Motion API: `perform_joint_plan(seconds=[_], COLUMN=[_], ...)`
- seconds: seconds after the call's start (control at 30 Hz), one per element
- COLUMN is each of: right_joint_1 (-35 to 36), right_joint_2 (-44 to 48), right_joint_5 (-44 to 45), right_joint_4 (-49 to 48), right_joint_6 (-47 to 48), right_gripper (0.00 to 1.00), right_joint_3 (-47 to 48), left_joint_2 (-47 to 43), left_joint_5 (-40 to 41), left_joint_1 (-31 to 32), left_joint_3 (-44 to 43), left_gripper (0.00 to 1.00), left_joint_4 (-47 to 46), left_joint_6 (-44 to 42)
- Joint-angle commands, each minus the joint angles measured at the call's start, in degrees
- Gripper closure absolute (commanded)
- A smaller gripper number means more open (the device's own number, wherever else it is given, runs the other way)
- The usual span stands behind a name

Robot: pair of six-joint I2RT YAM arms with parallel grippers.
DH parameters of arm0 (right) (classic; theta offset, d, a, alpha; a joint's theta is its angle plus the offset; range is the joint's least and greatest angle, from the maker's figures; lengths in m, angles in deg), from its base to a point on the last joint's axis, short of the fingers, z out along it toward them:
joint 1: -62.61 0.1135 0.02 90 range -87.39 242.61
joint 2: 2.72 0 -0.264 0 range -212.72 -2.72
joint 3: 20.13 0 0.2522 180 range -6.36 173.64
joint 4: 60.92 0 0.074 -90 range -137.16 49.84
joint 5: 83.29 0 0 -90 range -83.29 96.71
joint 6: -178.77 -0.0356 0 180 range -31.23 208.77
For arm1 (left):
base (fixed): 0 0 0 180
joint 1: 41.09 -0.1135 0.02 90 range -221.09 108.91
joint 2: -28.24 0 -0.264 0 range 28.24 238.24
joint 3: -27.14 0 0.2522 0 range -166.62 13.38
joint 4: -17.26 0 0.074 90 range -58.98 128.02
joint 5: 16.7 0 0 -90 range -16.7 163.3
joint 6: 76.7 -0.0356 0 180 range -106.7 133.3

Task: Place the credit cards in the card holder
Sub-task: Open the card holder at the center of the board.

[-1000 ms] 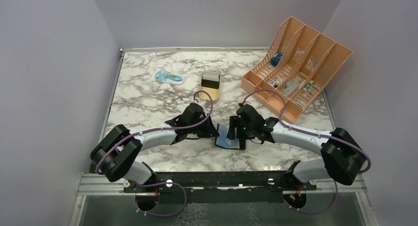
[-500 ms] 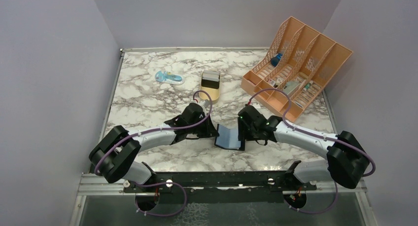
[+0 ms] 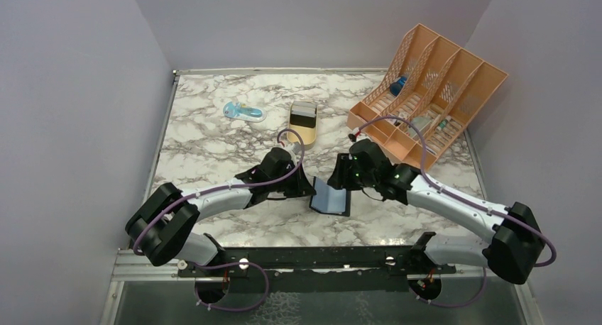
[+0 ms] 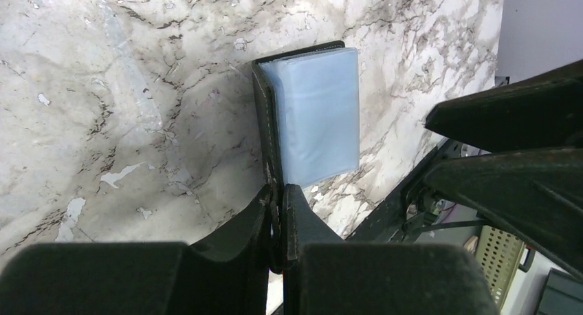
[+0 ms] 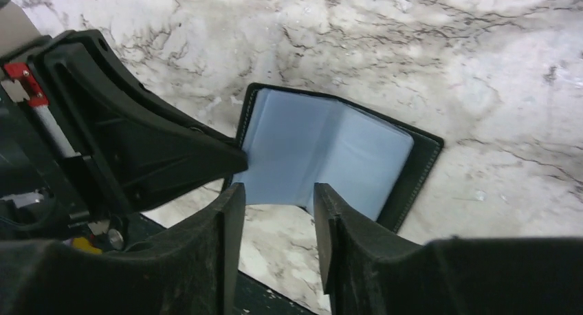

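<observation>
The card holder (image 3: 331, 198) lies open on the marble near the front, black covers outward, blue-grey inner faces (image 5: 330, 150) up. My left gripper (image 4: 278, 194) is shut on the edge of its left cover (image 4: 263, 115), which stands raised; the same gripper (image 3: 307, 189) sits left of the holder in the top view. My right gripper (image 5: 278, 198) hovers just above and behind the holder's far edge, open, with nothing between its fingers; in the top view my right gripper (image 3: 343, 177) sits just behind the holder. No credit cards show; they are hidden or out of view.
A gold tin with a grey lid (image 3: 303, 122) stands behind the grippers. A blue and white object (image 3: 243, 112) lies at the back left. A peach divided rack (image 3: 426, 91) holding small items fills the back right. Walls enclose the table on three sides.
My right gripper has come off the holder and risen above it. The left gripper keeps its hold and has not moved.
</observation>
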Motion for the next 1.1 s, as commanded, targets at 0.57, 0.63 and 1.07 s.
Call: perform_joint_plan(seconds=[0.57,0.63,1.07], right_joint_1=[5.2,6.6,8.1], right_joint_2=[-19.8,-20.9,-21.4], right_joint_5=[8.2,10.2,14.3], right_joint_4=[1.8,2.9,4.5], right_joint_6=[-3.8,-4.3,-2.8], right_gripper=[0.36,0.36,0.38], right_joint_3=[4.9,5.7,5.6], left_joint_2=[-3.4,-5.7,-8.9], left_joint_5=[12.7,16.8,24.0], left_joint_1=[2.0,1.7,-13.5], left_joint_3=[0.9,-1.4,-14.6], left_gripper=[0.52,0.46,0.45], left_joint_4=[6.2,12.3,25.4], left_joint_6=[7.4,5.7,-12.5])
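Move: The card holder lies half open: its middle is about 5 cm right of, 1 cm nearer than and 5 cm below the left hand, whose shut fingers still pinch its left edge by the strap. From the right hand, free above it, the holder is some 9 cm down, 2 cm left and 2 cm back. The cream card tray stands about 20 cm ahead and 11 cm left of the right hand; the orange rack's middle is some 23 cm ahead and 27 cm right. Bring the right gripper down about 9 cm onto the open card holder, spreading its fingers either side of the spine and rolling its left side down some 20 degrees, to flatten the pockets. Meanwhile sink the left hand a little, open it to let the strap edge go, then swing it left, forward and up, away from the holder. ##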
